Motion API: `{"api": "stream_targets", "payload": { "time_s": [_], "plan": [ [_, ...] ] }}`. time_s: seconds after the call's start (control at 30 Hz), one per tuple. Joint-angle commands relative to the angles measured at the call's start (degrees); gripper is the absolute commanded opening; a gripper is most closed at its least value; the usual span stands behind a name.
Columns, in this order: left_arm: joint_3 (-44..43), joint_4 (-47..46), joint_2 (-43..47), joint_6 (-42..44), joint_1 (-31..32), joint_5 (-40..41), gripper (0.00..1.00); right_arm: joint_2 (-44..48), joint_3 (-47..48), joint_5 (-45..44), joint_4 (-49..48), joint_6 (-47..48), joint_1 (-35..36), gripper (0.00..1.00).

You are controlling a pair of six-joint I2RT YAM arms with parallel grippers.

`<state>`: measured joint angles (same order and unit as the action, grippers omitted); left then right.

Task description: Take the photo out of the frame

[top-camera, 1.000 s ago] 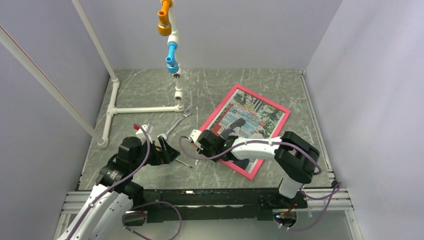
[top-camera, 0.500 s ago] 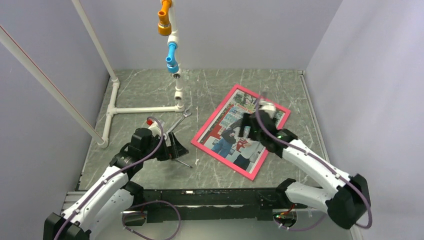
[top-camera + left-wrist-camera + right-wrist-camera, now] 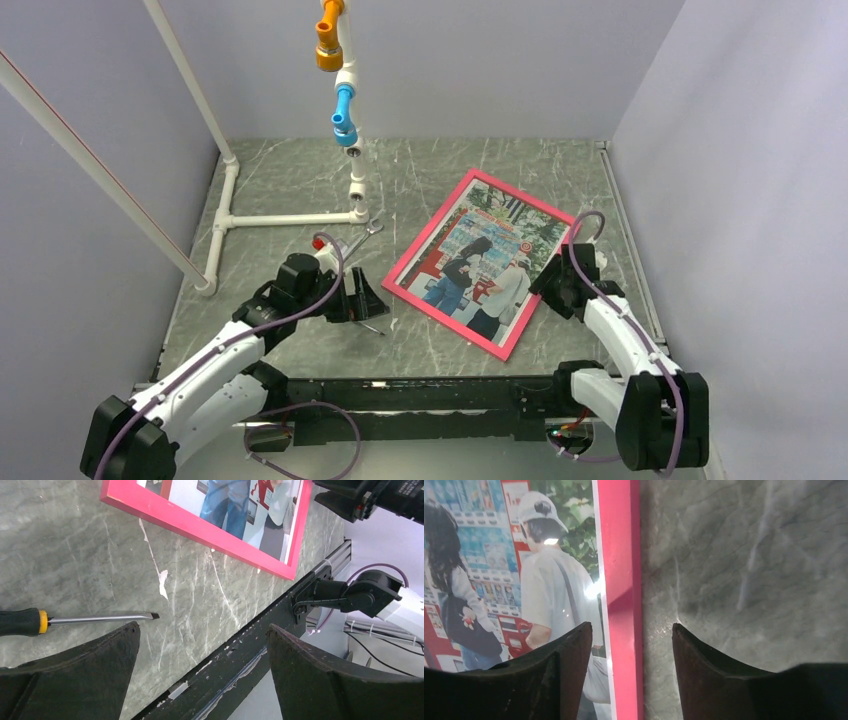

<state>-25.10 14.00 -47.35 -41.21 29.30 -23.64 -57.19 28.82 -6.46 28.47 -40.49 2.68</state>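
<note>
The pink-red frame lies flat on the table right of centre, with the photo face up inside it. My right gripper is open at the frame's right edge. In the right wrist view it straddles the pink border, one finger over the photo and the other over bare table. My left gripper hangs wide open left of the frame and holds nothing. In the left wrist view it sits above the table's front part, with the frame's near corner ahead.
A screwdriver lies just beside my left fingers, and a wrench lies behind them. The white pipe structure with orange and blue fittings stands at the back left. The black front rail runs along the table's near edge.
My right arm swung from the frame's left side, across the photo, to its right edge, and its jaws opened. My left gripper crept a little to the right, still open.
</note>
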Motion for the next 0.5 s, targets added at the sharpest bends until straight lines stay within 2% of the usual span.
{"api": "stream_targets", "payload": {
  "time_s": [0.0, 0.13, 0.23, 0.43, 0.47],
  "plan": [
    [-2.31, -2.12, 0.2, 0.57, 1.26, 0.07, 0.99, -2.02, -1.95, 9.47, -10.17, 2.31, -1.09, 0.6],
    [-4.38, 0.12, -2.05, 2.7, 2.3, 1.24, 1.0, -5.03, -1.76, 9.54, -11.29, 2.63, -1.34, 0.56],
    [-5.71, 0.96, -3.41, 3.85, 3.25, 2.04, 0.99, -6.4, -1.79, 9.34, -12.03, 3.09, -1.49, 0.45],
    [-7.67, 0.55, -6.11, 4.69, 5.92, 2.6, 0.99, -8.53, -0.8, 9.75, -13.94, 7.11, -1.53, 0.34],
    [-8.01, 0.37, -6.73, 4.81, 6.5, 2.82, 0.99, -9.09, -0.23, 10.18, -14.07, 8.59, -1.53, 0.29]
  ]
}}
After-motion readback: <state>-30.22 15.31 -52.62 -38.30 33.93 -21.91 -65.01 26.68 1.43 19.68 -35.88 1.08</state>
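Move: The right hand, fingers partly open, hangs just above the frame's right-hand side. The stretch of pink bar it will grip lies about 1 cm ahead, 2 cm to its left and 3 cm below. The photo's middle is some 8 cm ahead and 11 cm left, and the frame's near corner roughly 12 cm back and 7 cm left, both also low. From the left hand that bar is about 31 cm right, 5 cm ahead and 10 cm below. The right hand sinks about 2.5 cm onto the frame's right-hand bar, easing some 1.5 cm left and 1 cm forward and turning roughly 5 to 10 degrees counter-clockwise, while its fingers close from partly open to pinch the bar between their tips, one on the photo side and one on the outer side. The left hand, still wide open and empty, drifts just under 2 cm to the right and rises slightly over the table short of the frame. ##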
